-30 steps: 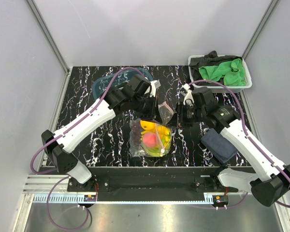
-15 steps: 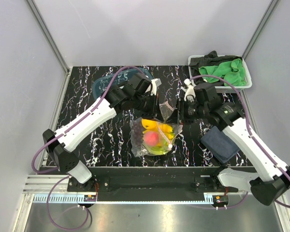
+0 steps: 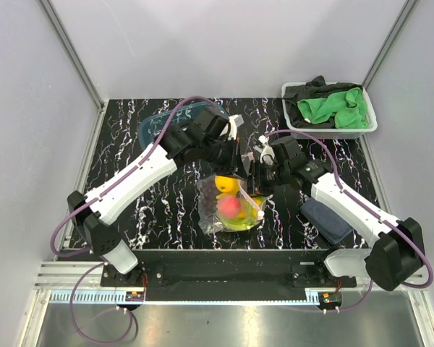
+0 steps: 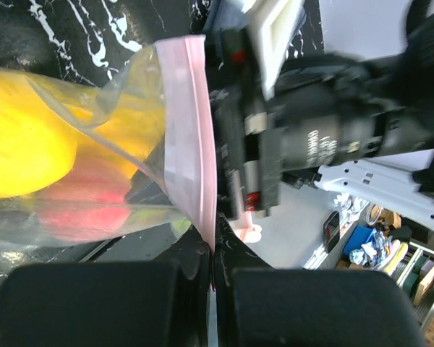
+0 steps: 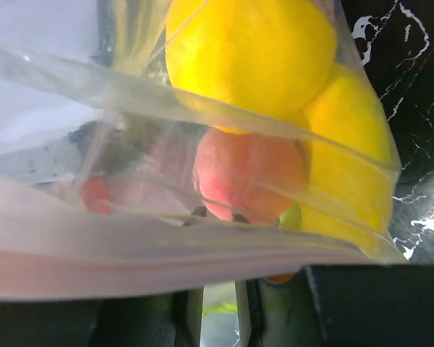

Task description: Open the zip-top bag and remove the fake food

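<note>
The zip-top bag lies at the table's middle front, its mouth end lifted. Through the clear plastic the fake food shows: a yellow lemon, a pink-red peach and more yellow pieces. My left gripper is shut on the pink zip strip at the bag's top edge. My right gripper faces it from the right. Its fingers stand slightly apart, with the zip strip draped across them. Whether any plastic is pinched between them is hidden.
A blue-tinted clear tray sits at the back left, partly under the left arm. A white bin holding green and black cloths is at the back right. A dark blue folded cloth lies at the front right.
My right arm has swung left and down, bringing its gripper against the bag's mouth. The left gripper has kept its hold on the strip, and the bag's top has shifted slightly.
</note>
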Controlling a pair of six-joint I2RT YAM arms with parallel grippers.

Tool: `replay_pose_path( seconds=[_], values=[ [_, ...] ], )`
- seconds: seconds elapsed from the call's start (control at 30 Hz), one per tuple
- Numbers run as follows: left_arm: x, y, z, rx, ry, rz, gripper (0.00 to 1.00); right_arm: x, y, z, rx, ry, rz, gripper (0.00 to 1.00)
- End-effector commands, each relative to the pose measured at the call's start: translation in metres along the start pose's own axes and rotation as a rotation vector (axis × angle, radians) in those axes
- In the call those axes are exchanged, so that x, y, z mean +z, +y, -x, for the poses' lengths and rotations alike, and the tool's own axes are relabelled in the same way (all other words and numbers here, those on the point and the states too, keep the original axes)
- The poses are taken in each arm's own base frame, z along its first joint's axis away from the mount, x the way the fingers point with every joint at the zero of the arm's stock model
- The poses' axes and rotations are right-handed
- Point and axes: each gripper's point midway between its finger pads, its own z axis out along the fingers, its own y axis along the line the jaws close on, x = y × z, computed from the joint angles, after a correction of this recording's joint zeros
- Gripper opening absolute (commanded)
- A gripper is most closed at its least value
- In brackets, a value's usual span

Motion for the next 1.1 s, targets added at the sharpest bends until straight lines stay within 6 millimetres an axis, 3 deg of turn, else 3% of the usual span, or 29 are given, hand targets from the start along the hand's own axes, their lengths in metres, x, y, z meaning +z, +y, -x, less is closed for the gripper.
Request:
replay_pose_path(
  seconds=[0.0, 0.17, 0.4, 0.5, 0.7, 0.83, 1.07],
  values=[
    [-0.004, -0.038, 0.029, 0.036, -0.078, -0.129, 0.0, 0.006, 0.011, -0.002, -0.027, -0.007, 0.098, 0.29],
    [0.008, -0.04, 0.038, 0.032, -0.078, -0.131, 0.0, 0.018, -0.002, -0.012, 0.0, 0.013, 0.113, 0.37],
    [0.029, -0.036, 0.032, 0.012, -0.034, -0.135, 0.0, 0.037, -0.025, -0.027, 0.054, 0.029, 0.122, 0.59],
    [0.037, -0.034, 0.027, 0.005, -0.018, -0.13, 0.0, 0.046, -0.028, -0.03, 0.083, 0.033, 0.165, 0.63],
    [0.051, -0.033, 0.015, 0.006, 0.015, -0.121, 0.0, 0.057, -0.023, -0.025, 0.073, 0.003, 0.263, 0.85],
    [0.057, -0.026, 0.005, 0.005, 0.024, -0.101, 0.0, 0.054, -0.016, -0.017, 0.042, -0.03, 0.291, 0.91],
    [0.049, -0.02, -0.004, -0.001, 0.004, -0.086, 0.0, 0.032, -0.039, 0.004, 0.108, -0.164, 0.207, 0.91]
  ],
)
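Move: Poised at the bag's mouth with fingertips already inside, the right hand has the yellow fruit about 8 cm to its left, 1 cm ahead and some 9 cm below. The peach is roughly 7 cm left, 6 cm back and 11 cm down; the bananas lie about 7 cm straight back and 11 cm down. From the left hand, pinching the pink zip strip, the yellow fruit is around 4 cm left, 3 cm back and 18 cm below. Sinking about 8 cm almost straight down into the bag, the right hand spreads its fingers from roughly a quarter open to nearly full inside the mouth, its fingertips tilting up some 10 degrees. The left hand keeps its pinch on the pink strip, first going to the right and slightly forward, then mostly down, carrying the strip lower and towards the right arm. ##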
